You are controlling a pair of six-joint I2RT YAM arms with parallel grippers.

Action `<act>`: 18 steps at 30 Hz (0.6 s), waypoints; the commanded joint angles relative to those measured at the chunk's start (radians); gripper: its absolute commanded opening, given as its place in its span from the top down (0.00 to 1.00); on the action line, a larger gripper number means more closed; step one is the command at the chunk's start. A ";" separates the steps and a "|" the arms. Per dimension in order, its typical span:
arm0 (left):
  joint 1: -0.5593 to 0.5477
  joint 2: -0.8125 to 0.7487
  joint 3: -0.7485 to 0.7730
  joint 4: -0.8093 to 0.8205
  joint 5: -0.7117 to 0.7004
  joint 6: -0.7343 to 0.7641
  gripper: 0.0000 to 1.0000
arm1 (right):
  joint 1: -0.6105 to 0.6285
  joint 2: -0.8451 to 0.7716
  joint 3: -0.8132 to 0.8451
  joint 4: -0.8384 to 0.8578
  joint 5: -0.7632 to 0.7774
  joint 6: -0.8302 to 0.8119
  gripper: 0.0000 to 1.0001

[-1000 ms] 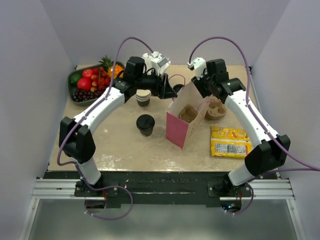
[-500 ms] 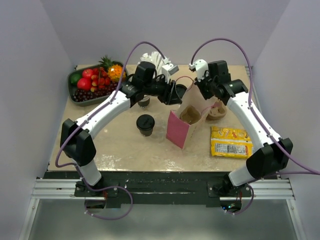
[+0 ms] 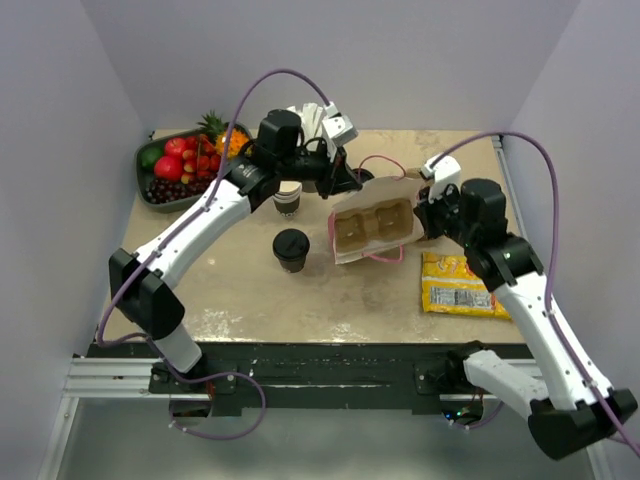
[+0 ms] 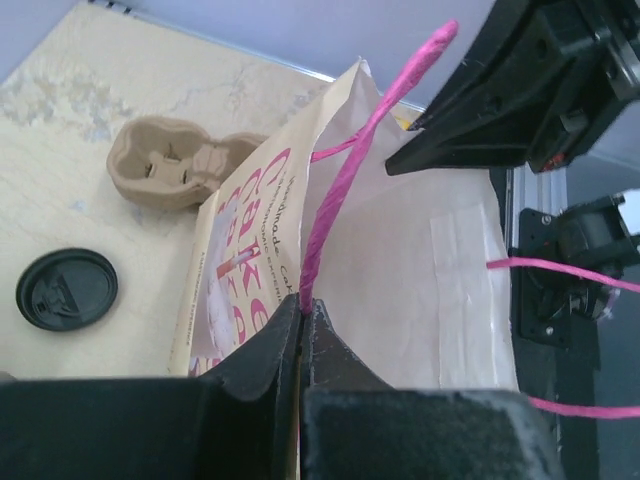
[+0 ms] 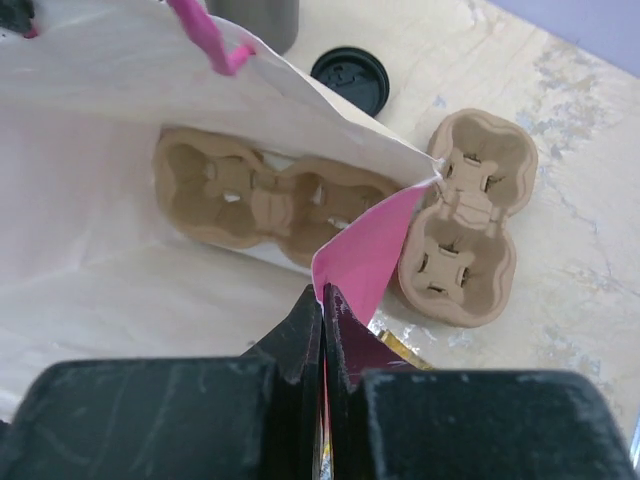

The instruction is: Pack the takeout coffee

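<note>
The takeout coffee (image 3: 291,248), a dark cup with a black lid, stands upright on the table to the left of the pink paper bag (image 3: 343,252). Neither gripper touches it. My left gripper (image 3: 345,185) is shut on the bag's pink cord handle (image 4: 335,200) at the far-left rim. On the right side of the bag's mouth my right gripper (image 3: 425,212) is shut on the pink rim (image 5: 365,255). Between them the bag is held wide open. A brown pulp cup carrier (image 3: 372,226) lies inside it.
A second pulp carrier (image 5: 465,235) and a loose black lid (image 5: 350,80) lie on the table beside the bag. Lidless cups (image 3: 288,198) stand behind the coffee. A fruit tray (image 3: 150,180) is far left, a straw holder (image 3: 315,118) at the back, and a yellow snack packet (image 3: 460,285) on the right.
Both grippers have shut on the bag, the left on its handle. The right arm has swung towards the near right, and the bag's mouth now gapes wide with the carrier showing.
</note>
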 commanded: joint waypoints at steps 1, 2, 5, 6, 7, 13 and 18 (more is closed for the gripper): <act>-0.030 -0.119 -0.109 0.067 0.085 0.185 1.00 | 0.001 -0.094 -0.127 0.158 -0.044 0.058 1.00; -0.036 -0.136 -0.138 0.069 0.095 0.223 1.00 | 0.000 -0.110 -0.145 0.146 -0.061 0.028 1.00; -0.079 -0.187 -0.226 0.063 0.102 0.300 1.00 | 0.000 -0.186 -0.230 0.155 -0.087 -0.021 1.00; -0.092 -0.193 -0.240 0.049 0.102 0.314 1.00 | 0.000 -0.217 -0.266 0.154 -0.096 -0.032 1.00; -0.114 -0.199 -0.264 0.040 0.099 0.328 1.00 | 0.000 -0.228 -0.280 0.151 -0.104 -0.046 1.00; -0.155 -0.210 -0.318 0.073 0.073 0.316 1.00 | 0.003 -0.234 -0.294 0.114 -0.148 -0.092 1.00; -0.155 -0.207 -0.290 0.103 -0.009 0.300 1.00 | 0.001 -0.208 -0.200 0.072 -0.144 -0.046 1.00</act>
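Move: Both hands already hold the bag, the left by a pink handle, the right by a rim corner. It goes to the bare table just right of the lidded cup: about 7 cm back and 31 below the left hand, 5 back, 11 left and 27 below the right. The cup stands 5 cm back and 14 left of the left hand; the spare cup trays lie 12 ahead and 6 right of the right hand, the yellow packet 8 back and 15 right. Keeping its pinch on the pink handle, the left hand hauls its side of the bag back about 10 cm and, after a tiny rise, down some 5, swinging clockwise by 15 degrees or so. The right hand, still clamped on the rim corner, sinks about 5 cm and comes back nearly as far, turning slightly counter-clockwise. ##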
